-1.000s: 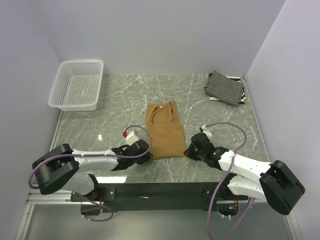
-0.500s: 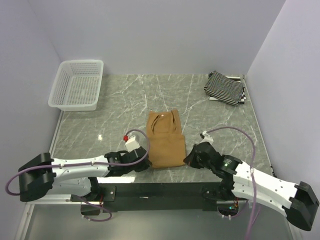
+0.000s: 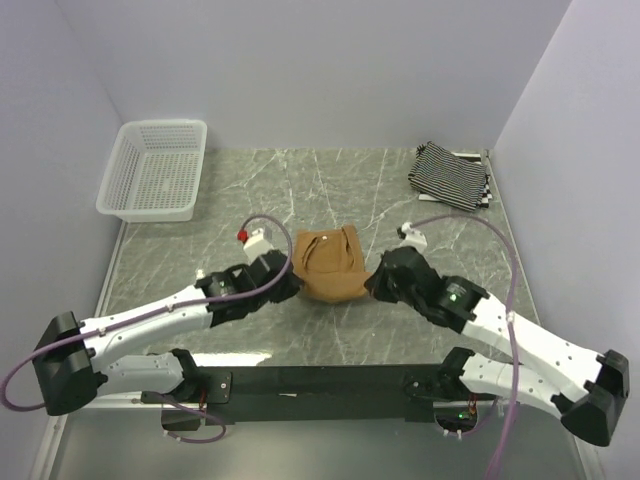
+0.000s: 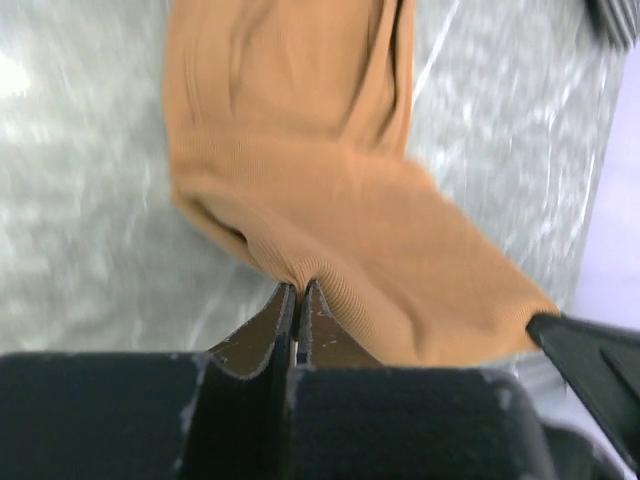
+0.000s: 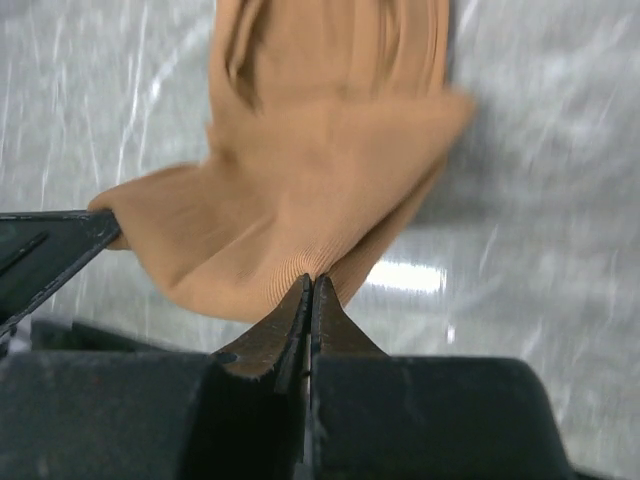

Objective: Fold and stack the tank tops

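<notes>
The tan-brown tank top (image 3: 330,262) lies mid-table with its hem end lifted above the table. My left gripper (image 3: 292,284) is shut on the hem's left corner (image 4: 300,275), and my right gripper (image 3: 373,284) is shut on the hem's right corner (image 5: 312,268). In each wrist view the tan tank top (image 4: 300,170) (image 5: 320,170) hangs from the pinched fingertips, and the other gripper's dark finger (image 4: 590,350) (image 5: 50,240) shows at the frame's edge. The black-and-white striped tank tops (image 3: 450,175) lie folded at the back right corner.
A white mesh basket (image 3: 155,170) stands at the back left, by the wall. The grey marble table (image 3: 230,210) runs between walls on the left, the back and the right. Purple cables loop over both arms.
Both grippers closed on the near hem corners, raised them, and carried them away from the arm bases, so the tan top's hem end now hangs raised between them and the top looks about half as long.
</notes>
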You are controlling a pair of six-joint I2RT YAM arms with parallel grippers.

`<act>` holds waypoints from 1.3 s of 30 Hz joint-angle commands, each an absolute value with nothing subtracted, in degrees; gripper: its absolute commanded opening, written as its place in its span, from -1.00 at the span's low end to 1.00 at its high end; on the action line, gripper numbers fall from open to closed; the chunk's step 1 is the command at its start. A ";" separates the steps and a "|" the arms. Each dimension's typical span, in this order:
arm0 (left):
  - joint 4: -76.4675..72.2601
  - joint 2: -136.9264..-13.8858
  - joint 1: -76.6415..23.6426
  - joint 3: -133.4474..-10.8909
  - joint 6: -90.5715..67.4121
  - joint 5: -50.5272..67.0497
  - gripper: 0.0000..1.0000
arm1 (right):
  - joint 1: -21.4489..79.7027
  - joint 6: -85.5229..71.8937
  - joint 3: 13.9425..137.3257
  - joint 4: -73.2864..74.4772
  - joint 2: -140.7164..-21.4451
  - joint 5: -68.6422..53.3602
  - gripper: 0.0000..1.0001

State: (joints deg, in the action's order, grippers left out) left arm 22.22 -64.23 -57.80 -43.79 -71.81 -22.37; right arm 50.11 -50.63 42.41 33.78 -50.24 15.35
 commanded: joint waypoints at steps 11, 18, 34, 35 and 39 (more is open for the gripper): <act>12.66 -81.28 -34.48 -61.69 -55.82 -7.31 -0.99 | 27.78 -34.02 61.59 22.15 -77.83 0.71 -1.00; 9.24 -101.22 -25.58 -79.15 -52.74 1.31 -0.99 | 20.40 -31.20 80.92 22.41 -99.82 -6.24 -1.00; 8.87 -106.10 -19.34 -81.57 -50.27 0.19 0.11 | 16.96 -28.56 84.31 26.10 -106.90 -4.04 0.12; 9.05 -105.39 -19.34 -79.13 -50.27 0.18 0.10 | 17.22 -29.43 81.50 23.75 -105.40 -4.39 0.12; 7.38 -104.06 -19.86 -74.45 -49.66 0.87 0.10 | 17.84 -31.64 69.72 16.36 -100.55 -8.59 0.32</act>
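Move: Both hands already hold the corners of the tan tank top's raised hem, some 17 cm apart and about 13 cm above the table. The middle of the tank top's strap end, where the hem is going, lies some 21 cm ahead of the left hand and 8 cm to its right; from the right hand it is about 22 cm ahead and 9 cm left. From the right hand, the striped stack is roughly 38 cm ahead and 24 cm right; from the left hand, the empty basket is about 37 cm ahead and 41 cm left. Keeping their grip on the hem corners, both hands sweep it forward together about 30 cm, over and past the strap end, first nearly level, then dipping about 7 cm as the fingers open late in the reach and let go of the cloth. With fingers left open, the right hand then draws back about 8 cm, staying low beside the cloth, while the left eases back a little, rises about 4 cm and drifts outward to its left. ##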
